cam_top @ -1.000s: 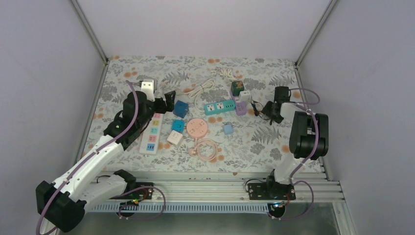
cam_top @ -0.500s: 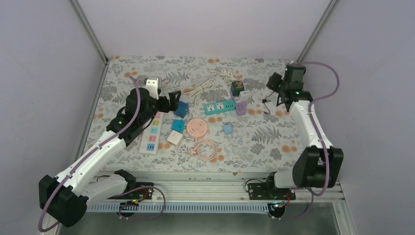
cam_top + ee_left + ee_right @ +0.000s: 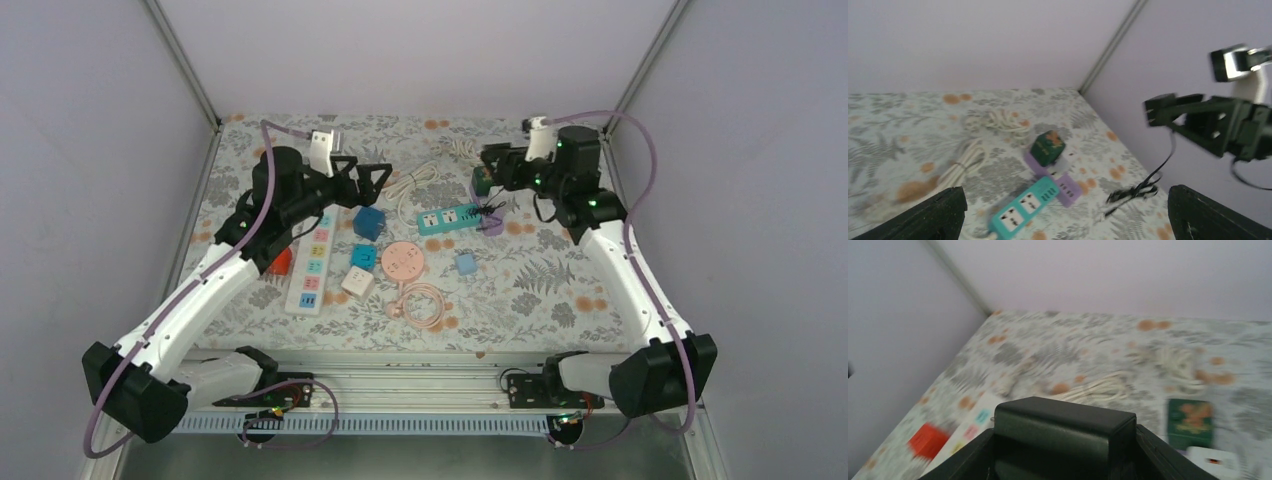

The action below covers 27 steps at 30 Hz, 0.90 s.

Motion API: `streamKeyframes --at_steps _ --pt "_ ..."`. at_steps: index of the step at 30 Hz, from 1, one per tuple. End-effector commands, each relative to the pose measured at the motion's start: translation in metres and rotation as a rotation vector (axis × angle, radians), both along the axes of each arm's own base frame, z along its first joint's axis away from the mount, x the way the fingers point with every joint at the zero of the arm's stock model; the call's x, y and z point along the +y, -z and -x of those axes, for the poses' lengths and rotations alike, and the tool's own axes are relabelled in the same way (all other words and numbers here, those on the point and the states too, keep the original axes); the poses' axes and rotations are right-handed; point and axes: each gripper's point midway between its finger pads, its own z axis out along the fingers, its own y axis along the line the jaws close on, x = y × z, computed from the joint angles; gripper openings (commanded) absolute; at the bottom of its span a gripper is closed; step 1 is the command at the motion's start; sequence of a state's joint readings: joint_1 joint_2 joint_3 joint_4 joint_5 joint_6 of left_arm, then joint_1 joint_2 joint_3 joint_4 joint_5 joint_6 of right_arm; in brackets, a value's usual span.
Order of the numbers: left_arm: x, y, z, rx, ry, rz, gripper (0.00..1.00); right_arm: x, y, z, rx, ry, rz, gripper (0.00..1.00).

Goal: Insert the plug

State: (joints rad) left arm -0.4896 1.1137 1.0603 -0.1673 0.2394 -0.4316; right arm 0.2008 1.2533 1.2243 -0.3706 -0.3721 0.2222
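Observation:
My right gripper (image 3: pixel 497 166) hangs above the back of the table, shut on a black plug (image 3: pixel 487 157). The plug's thin black cable (image 3: pixel 490 211) dangles down over the teal power strip (image 3: pixel 449 218). In the right wrist view the plug (image 3: pixel 1063 425) fills the gap between the fingers of the right gripper (image 3: pixel 1064 460). My left gripper (image 3: pixel 365 181) is raised near the blue cube socket (image 3: pixel 369 222) and stands open and empty. In the left wrist view the left gripper (image 3: pixel 1068 212) frames the teal strip (image 3: pixel 1025 205) and the hanging cable (image 3: pixel 1135 192).
A white power strip (image 3: pixel 312 268), a pink round socket (image 3: pixel 403 260), a purple strip (image 3: pixel 492 222), a green cube (image 3: pixel 485 178), small cube adapters, white cable bundles (image 3: pixel 415 182) and a pink coiled cable (image 3: pixel 422 303) lie on the floral cloth. Walls close in at the back and sides.
The right arm rose from the table's right side and swung left over the teal strip, lifting the plug and its cable. The left arm rose and reached further right.

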Motion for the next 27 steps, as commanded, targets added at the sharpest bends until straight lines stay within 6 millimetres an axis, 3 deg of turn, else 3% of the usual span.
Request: streamKeyframes --at_steps 1,6,15,21,27 --pt "-0.026 -0.021 0.017 0.056 0.190 0.095 1.00 0.059 -0.018 0.036 -0.110 -0.302 -0.054 0.56" --pt "-0.042 -0.038 0.028 0.076 0.325 0.178 1.00 0.104 -0.017 0.066 -0.167 -0.515 -0.064 0.56" --pt "-0.064 -0.027 0.033 0.201 0.471 0.238 0.97 0.156 -0.013 0.097 -0.237 -0.735 -0.026 0.58" --pt "-0.077 -0.012 0.047 0.342 0.629 0.311 0.80 0.172 -0.008 0.099 -0.272 -0.789 0.010 0.58" --pt "-0.070 0.004 0.047 0.340 0.579 0.239 0.78 0.177 -0.004 0.088 -0.260 -0.782 0.023 0.58"
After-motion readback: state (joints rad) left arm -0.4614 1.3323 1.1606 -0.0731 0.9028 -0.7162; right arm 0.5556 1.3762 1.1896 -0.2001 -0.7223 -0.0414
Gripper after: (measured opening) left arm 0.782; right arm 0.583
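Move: The black adapter, already gripped by the right hand with its cable hanging, lies about 24 cm right of the open left gripper, some 5 cm farther out and nearly level. That left gripper is the right hand's goal, 24 cm left and 5 cm back. From the right hand, the teal strip is 5 cm ahead, 6 cm left and 31 cm below; the green plug block is 14 cm ahead, 4 cm right and 26 cm below. The right hand keeps its grip on the black adapter and sweeps it about 17 cm left and 9 cm back, high over the table, turning some 45 degrees counter-clockwise to bring it to the left gripper. The left hand comes to meet it, going right and somewhat back while turning clockwise and tipping down, and late on its wide-open fingers close about a fifth around the adapter, without a clear grip yet. ##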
